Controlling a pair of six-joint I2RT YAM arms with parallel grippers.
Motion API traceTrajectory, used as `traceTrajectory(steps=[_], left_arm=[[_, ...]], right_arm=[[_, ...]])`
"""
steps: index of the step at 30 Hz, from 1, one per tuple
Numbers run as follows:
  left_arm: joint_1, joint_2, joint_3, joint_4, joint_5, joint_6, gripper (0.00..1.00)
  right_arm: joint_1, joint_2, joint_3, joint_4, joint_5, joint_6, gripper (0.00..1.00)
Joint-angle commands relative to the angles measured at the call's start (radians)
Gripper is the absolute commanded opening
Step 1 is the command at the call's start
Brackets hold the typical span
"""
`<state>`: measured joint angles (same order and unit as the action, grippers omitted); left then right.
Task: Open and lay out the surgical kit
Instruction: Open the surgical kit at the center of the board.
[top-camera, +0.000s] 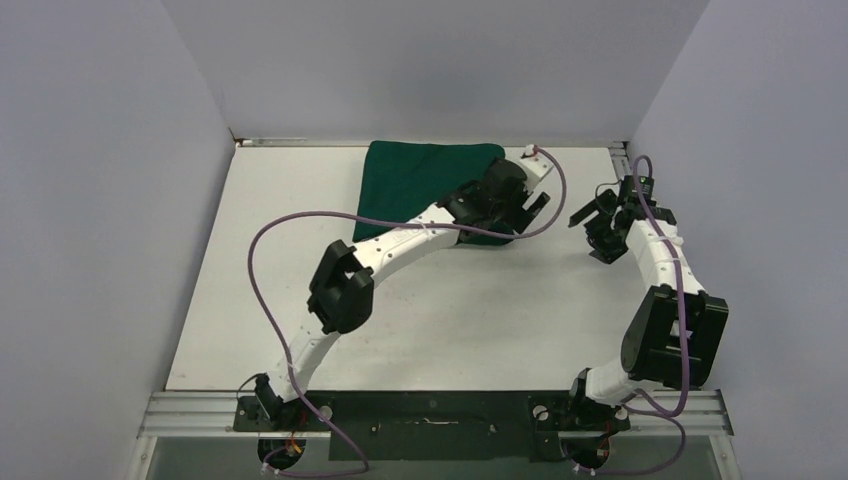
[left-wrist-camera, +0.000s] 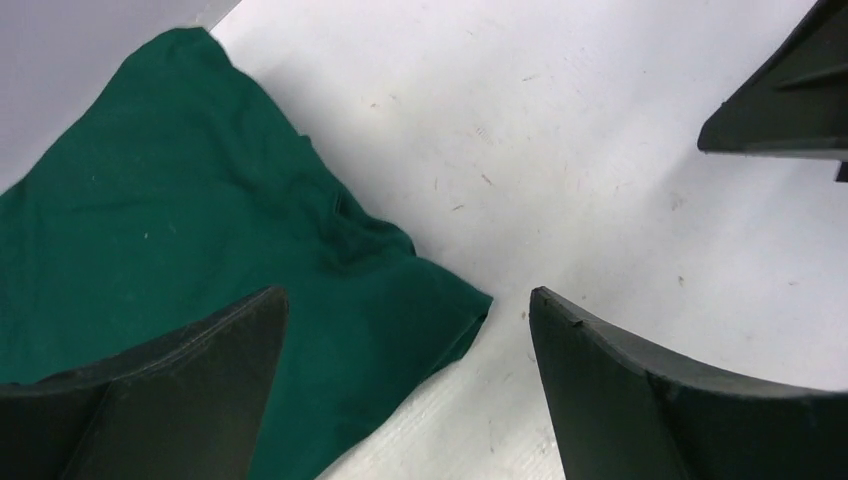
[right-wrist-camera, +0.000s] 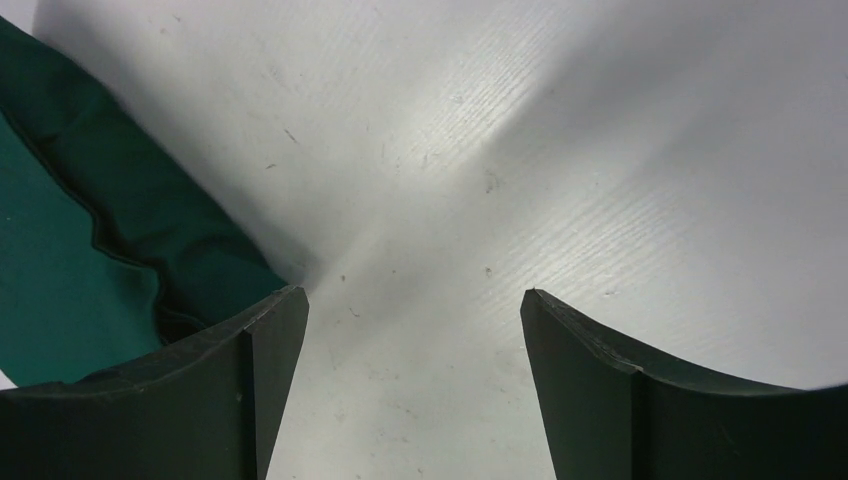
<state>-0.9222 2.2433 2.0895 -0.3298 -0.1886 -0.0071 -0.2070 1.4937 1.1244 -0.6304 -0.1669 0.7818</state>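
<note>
The surgical kit is a folded dark green cloth bundle lying at the back middle of the white table; its contents are hidden inside the wrap. My left gripper hovers at the bundle's right front corner, open, with nothing between its fingers. In the left wrist view that corner of the green cloth lies under my left gripper. My right gripper is open a little to the right of the kit, over bare table. The right wrist view shows the cloth's edge just left of my right gripper.
The white table is enclosed by grey walls on the left, back and right. One finger of the right gripper shows at the top right of the left wrist view, close to the left gripper. Purple cables loop off both arms.
</note>
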Motion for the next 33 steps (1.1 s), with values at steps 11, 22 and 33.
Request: traceTrajectory(steps=[11,22,33], left_arm=[[-0.075,0.151,0.191,-0.224,-0.208,0.136,0.79],[-0.062,0.21,0.24,-0.278,-0.146,0.145,0.71],[-0.043,0.203,0.324,-0.31,-0.087,0.093,0.61]], right_arm=[[-0.053,-0.051,-0.025,-0.017,-0.02,-0.05,0.77],[-0.055,-0.063,-0.043,0.009,-0.04,-0.051,0.77],[-0.055,-0.085,-0.043,-0.003,-0.029,-0.06,0.77]])
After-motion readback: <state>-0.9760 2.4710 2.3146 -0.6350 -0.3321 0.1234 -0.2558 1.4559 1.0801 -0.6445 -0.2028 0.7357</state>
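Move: The near right corner of the folded surgical kit is what my left hand goes for; it lies roughly 3 cm ahead, 3 cm to the right and 17 cm below. The kit's middle is some 13 cm beyond that corner and 19 cm to its left. From my right hand, which waits beside the kit, the same corner is about 6 cm ahead, 12 cm to the left and 11 cm lower. I sink my left hand about 9 cm towards the kit's near right corner, with a brief swing right and back early on, and roll it some 20 degrees so its left side rises. Meanwhile its fingers narrow from nearly wide to a bit over half open, coming close over the flap edges. I ease my open right hand back and right about 2 cm, away from the kit. ##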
